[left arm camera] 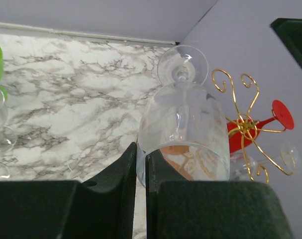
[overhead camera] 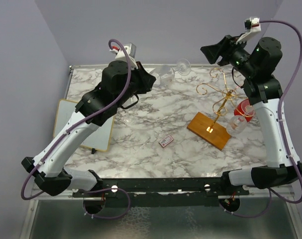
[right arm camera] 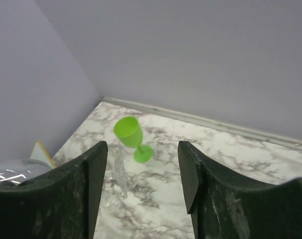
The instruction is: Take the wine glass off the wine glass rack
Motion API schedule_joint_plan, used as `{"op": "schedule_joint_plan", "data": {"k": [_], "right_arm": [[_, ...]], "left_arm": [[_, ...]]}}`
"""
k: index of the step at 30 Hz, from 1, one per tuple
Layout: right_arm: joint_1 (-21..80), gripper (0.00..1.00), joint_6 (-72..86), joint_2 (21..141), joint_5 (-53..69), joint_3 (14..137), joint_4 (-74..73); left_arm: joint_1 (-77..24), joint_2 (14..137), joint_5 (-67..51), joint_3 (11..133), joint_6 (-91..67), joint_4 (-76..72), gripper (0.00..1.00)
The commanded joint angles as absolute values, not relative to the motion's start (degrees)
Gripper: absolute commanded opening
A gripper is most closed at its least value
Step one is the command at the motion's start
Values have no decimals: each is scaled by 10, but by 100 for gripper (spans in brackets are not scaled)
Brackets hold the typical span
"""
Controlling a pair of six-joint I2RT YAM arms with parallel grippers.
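My left gripper [left arm camera: 140,154] is shut on the rim of a clear wine glass [left arm camera: 183,124]. One finger is inside the bowl and one outside. The glass lies tilted, foot away from me, held up over the far table [overhead camera: 173,71], apart from the wine glass rack. That rack's gold wire arms [overhead camera: 221,93] rise from a brown wooden base [overhead camera: 209,130]. A red glass [overhead camera: 245,109] and another clear glass [overhead camera: 237,124] hang on the rack [left arm camera: 246,124]. My right gripper [overhead camera: 213,52] is open and empty, raised above the rack's far side [right arm camera: 143,172].
A green glass [right arm camera: 128,132] and a clear glass [right arm camera: 118,172] are on the marble near the far left corner. A white board [overhead camera: 83,124] lies at the left edge. A small red and white box [overhead camera: 165,141] lies near the middle. Walls close the back and sides.
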State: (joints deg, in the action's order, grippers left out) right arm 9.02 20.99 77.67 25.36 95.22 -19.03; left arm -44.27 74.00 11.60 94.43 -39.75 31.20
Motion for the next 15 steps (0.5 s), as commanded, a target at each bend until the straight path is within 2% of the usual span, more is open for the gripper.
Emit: {"op": "schedule_joint_plan", "data": {"k": [1,3,4,9,15], "right_arm": [[92,63,129,748,99,1017,-258],[92,79,112,722,84,1020,-253],[92,80,105,710,77,1018,-249],[92,82,77,655,35,1015,-249],[92,82,53,588,17,983,-229]], "left_arm": [[-443,797,178,1039,-327,385,0],[-442,842,183,1089,-289,432,0],[-442,870,188,1122,-274,459,0],[-434,1007,190,1264,-199,568,0],[-393,1132,114,1401,-144,660,0]]}}
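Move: The held clear glass goes to open marble some 18 cm ahead of the left gripper, 3 cm right and 43 cm below; the green glass stands about 23 cm ahead, 10 cm left, the nearest standing clear glass 7 cm ahead, 12 cm left, both 33 cm down. From the empty right gripper, the hanging clear glass is 9 cm back, 19 cm right, 28 cm below; the rack 5 cm back, 15 cm right, 33 cm below. Bring the left gripper forward about 10 cm, then also sharply down some 8 cm and slightly right, keeping its pinch on the clear glass's rim while rolling some 30 degrees, left side up, so the foot swings down toward the open marble. Meanwhile draw the empty right gripper up, back and right, away from that glass, turning clockwise and opening wider. ##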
